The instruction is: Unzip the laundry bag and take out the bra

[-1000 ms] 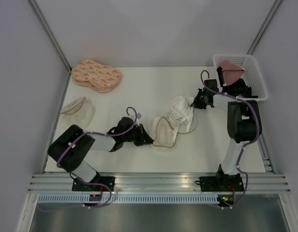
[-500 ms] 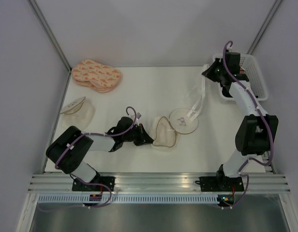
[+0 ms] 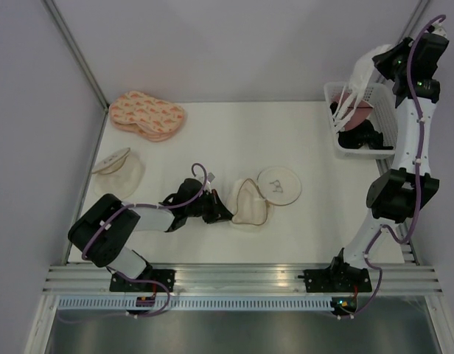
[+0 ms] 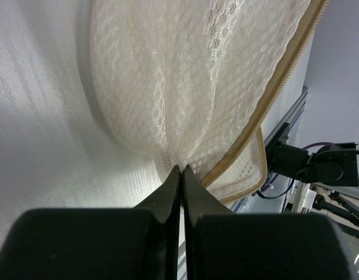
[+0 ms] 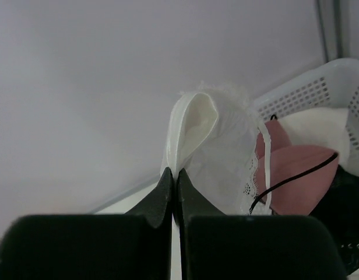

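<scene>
The laundry bag [image 3: 250, 203] lies unzipped in the middle of the table, its round lid [image 3: 280, 184] with the small black mark folded flat to the right. My left gripper [image 3: 225, 213] is shut on the bag's cream mesh at its left edge. In the left wrist view the mesh [image 4: 185, 76] bunches into the shut tips [image 4: 181, 170], and the tan zip rim [image 4: 284, 87] runs beside it. My right gripper [image 3: 384, 62] is raised high at the back right, shut on the white bra [image 3: 356, 87]. The bra [image 5: 217, 146] hangs from the tips [image 5: 175, 172] above the basket.
A white basket [image 3: 389, 118] at the back right holds a pink garment [image 3: 357, 118] and something dark. A peach patterned padded pair [image 3: 146, 114] lies at the back left. A plain translucent pouch [image 3: 118, 167] sits at the left edge. Grey walls close in all round.
My right arm has pulled the bra out of the laundry bag and swung it up and to the right, above the basket. The left gripper has stayed put on the mesh.
</scene>
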Controlling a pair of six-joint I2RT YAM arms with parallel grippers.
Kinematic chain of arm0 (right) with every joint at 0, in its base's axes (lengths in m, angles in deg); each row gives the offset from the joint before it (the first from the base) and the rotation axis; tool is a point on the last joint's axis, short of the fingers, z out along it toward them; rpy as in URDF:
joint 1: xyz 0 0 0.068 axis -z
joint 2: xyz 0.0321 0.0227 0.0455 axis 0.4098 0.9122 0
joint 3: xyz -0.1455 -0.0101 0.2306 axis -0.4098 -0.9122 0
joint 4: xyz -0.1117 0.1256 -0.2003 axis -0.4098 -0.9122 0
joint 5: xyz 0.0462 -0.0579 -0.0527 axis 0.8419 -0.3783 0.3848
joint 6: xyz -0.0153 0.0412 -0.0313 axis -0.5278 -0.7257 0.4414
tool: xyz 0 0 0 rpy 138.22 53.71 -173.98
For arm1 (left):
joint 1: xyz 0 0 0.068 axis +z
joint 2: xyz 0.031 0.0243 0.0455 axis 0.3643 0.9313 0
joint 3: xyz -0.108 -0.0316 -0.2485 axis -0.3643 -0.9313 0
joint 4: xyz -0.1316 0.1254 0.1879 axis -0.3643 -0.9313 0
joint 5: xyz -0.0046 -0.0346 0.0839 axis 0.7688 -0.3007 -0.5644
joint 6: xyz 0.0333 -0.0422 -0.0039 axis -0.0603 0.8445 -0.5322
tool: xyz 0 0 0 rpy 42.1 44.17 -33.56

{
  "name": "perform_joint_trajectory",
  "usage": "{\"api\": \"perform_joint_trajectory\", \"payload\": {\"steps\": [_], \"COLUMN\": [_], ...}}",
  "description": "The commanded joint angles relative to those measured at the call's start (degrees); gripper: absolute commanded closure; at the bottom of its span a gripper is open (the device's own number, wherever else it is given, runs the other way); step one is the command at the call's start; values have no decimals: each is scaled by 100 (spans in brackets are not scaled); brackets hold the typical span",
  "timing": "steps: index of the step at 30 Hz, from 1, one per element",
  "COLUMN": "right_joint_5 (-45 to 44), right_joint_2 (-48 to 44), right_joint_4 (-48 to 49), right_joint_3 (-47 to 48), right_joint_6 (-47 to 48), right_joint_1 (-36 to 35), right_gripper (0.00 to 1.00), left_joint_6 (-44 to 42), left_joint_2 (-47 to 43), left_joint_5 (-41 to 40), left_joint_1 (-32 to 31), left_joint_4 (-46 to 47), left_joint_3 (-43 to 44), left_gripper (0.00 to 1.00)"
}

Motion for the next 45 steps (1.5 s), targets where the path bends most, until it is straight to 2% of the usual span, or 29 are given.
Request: {"api": "perform_joint_trajectory", "payload": {"steps": [1,8,11,14,19,20,21,22,23,24,25,28,32,37,40,45], "right_joint_5": [-102,-374,-314,-261,-770,-788,-779,-753,-727,-718,-683,-647,-884,-1314,-1402,-1685], "right_joint_2": [372,539,803,1014,1408,1471,1558,1585,1577,1516,1455,1077,401,-373,-970,-2216], "right_joint_4": [-219,36,-140,-105,-131,-149,-184,-193,-202,-167,-132,0,-8,-570,-711,-388], "right_joint_3": [653,294,268,-144,-673,-664,-664,-664,-664,-699,-717,-822,-980,-1234,-2015,-4238], "right_joint_6": [-158,-79,18,97,308,326,326,326,318,344,379,493,686,924,994,608], "right_joint_1": [288,666,666,658,413,359,272,236,201,131,95,-45,-239,-651,-1055,-1836], "right_gripper": [100,100,100,100,100,97,87,72,50,43,31,17,4,2,2,5], "left_joint_6": [-183,-263,-263,-175,-148,-157,-157,-148,-157,-157,-148,-175,-148,-104,-104,-61], "left_joint_2": [-192,-104,53,159,221,213,212,204,195,177,160,107,124,107,-7,-165], "left_joint_5": [127,136,180,232,276,268,259,268,285,294,294,268,285,294,224,136], "left_joint_1": [-16,-16,-8,-16,-8,-16,-8,-16,-8,-16,-8,-16,-16,-16,-8,-8], "left_joint_4": [-90,-240,-214,-39,6,15,23,23,32,41,41,41,111,208,199,146], "left_joint_3": [76,164,243,261,313,314,322,322,322,331,331,322,322,305,314,305], "left_gripper": [98,98,98,98,98,98,98,98,98,98,98,98,98,98,98,98]}}
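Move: Below the right hand, which holds the white bra high up by its end, is the white basket: its middle some 33 cm down, about 8 cm to the right and 4 cm farther out. In it, the pink bra sits roughly 5 cm right of the hand and 6 cm out, and the black garment about 8 cm right and level with it. From the left hand, the basket is some 40 cm ahead and 45 cm to the right, about level in height. Swinging about 8 cm to its right over the basket, the right hand then lowers the bra some 25 cm into it, wrist tipping down by nearly 30 degrees. Near the bottom the fingers open wide and let go; the empty hand rises roughly 15 cm, then pulls back and left, away from the basket. The left hand keeps its pinch on the laundry bag, staying put. ##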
